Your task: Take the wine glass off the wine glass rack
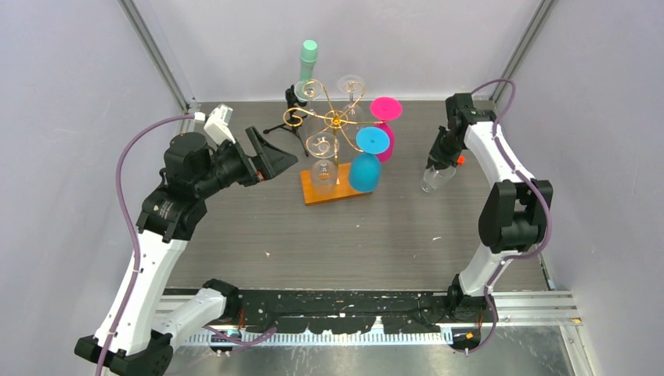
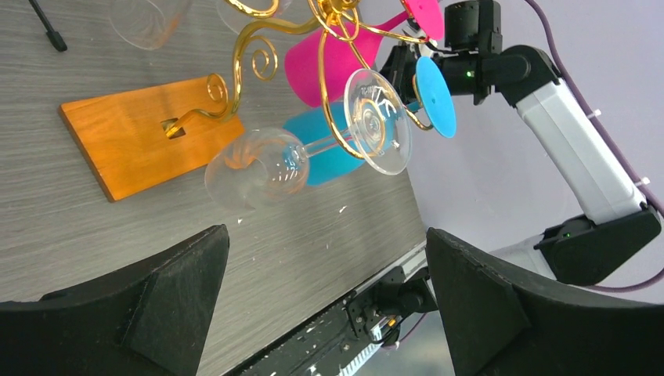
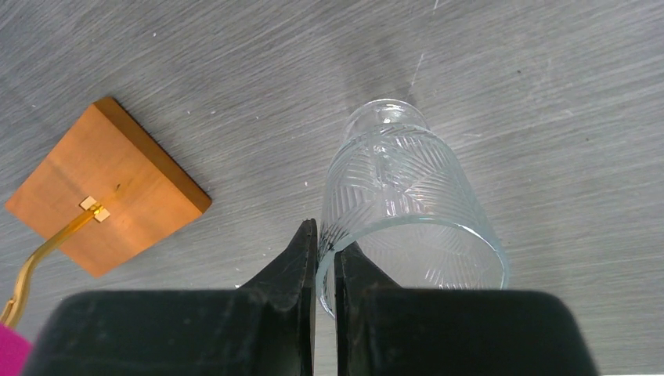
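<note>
The wine glass rack [image 1: 335, 119] is gold wire on an orange wooden base [image 1: 333, 190] at the table's back centre. A clear wine glass [image 1: 322, 168], a blue one [image 1: 366, 168] and a pink one [image 1: 385, 125] hang upside down from it, with two more clear ones at the back. My left gripper [image 1: 276, 160] is open and empty, left of the rack. In its wrist view [image 2: 329, 251] it faces the clear hanging glass [image 2: 258, 164]. My right gripper [image 1: 436, 160] is shut on the rim of a clear ribbed glass [image 1: 433, 180], right of the rack. The grip also shows in the right wrist view [image 3: 325, 247].
A small black tripod [image 1: 294, 110] and a green bottle [image 1: 308, 59] stand behind the rack on the left. Pale lavender walls close the table at the back and sides. The rack's wooden base also shows in the right wrist view [image 3: 110, 184].
</note>
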You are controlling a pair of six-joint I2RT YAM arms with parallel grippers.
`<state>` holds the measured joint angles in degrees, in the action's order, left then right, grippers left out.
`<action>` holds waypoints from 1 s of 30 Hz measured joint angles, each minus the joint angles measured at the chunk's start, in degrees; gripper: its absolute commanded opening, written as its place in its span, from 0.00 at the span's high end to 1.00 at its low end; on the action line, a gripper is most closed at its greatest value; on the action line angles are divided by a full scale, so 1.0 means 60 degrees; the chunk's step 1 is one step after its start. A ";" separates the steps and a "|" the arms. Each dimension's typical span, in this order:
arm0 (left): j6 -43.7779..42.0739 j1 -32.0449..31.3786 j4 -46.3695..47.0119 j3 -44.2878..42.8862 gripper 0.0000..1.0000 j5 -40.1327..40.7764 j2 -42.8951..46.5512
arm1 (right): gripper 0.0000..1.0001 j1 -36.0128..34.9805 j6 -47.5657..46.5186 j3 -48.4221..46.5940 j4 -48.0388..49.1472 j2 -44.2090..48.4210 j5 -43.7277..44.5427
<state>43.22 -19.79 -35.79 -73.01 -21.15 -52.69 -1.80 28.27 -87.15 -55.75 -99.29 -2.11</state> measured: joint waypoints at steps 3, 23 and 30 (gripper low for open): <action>-0.0076 0.0007 -0.0120 0.0000 0.00 0.0000 0.0000 | 0.95 0.0000 -0.0062 -0.0295 0.0018 -0.0543 -0.0091; -0.0514 0.0204 -0.1264 -0.0466 0.00 0.0280 -0.0058 | 0.50 -0.0044 -0.0492 -0.1727 -0.0007 -0.1942 0.0095; -0.0488 0.0240 -0.1647 -0.0940 0.01 0.0248 -0.0288 | 0.49 -0.0058 -0.0437 -0.2000 -0.0033 -0.1679 0.0164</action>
<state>40.29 -18.35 -45.67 -78.65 -19.66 -54.41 -2.15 25.65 -99.15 -55.94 -109.36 -1.13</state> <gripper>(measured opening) 0.994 0.511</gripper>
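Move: The right hand grips the clear wine glass by the left side of its rim, so the glass's middle lies about 3 cm right, 1 cm back and 5 cm below. It is bound for bare table some 3 cm ahead, 3 cm right and 13 cm down. An orange block lies about 12 cm ahead and 10 cm right; the rack's base is roughly 24 cm left and 1 cm ahead. From the left hand that spot is around 40 cm right, 14 cm ahead, 36 cm below. Still pinching the rim, the right hand sets the wine glass foot-down on the table, easing forward and down together by about 3.5 cm and 3 cm. The fingers then open to roughly half and let go, and the hand rises some 3 cm off the rim while drifting a little farther forward. ##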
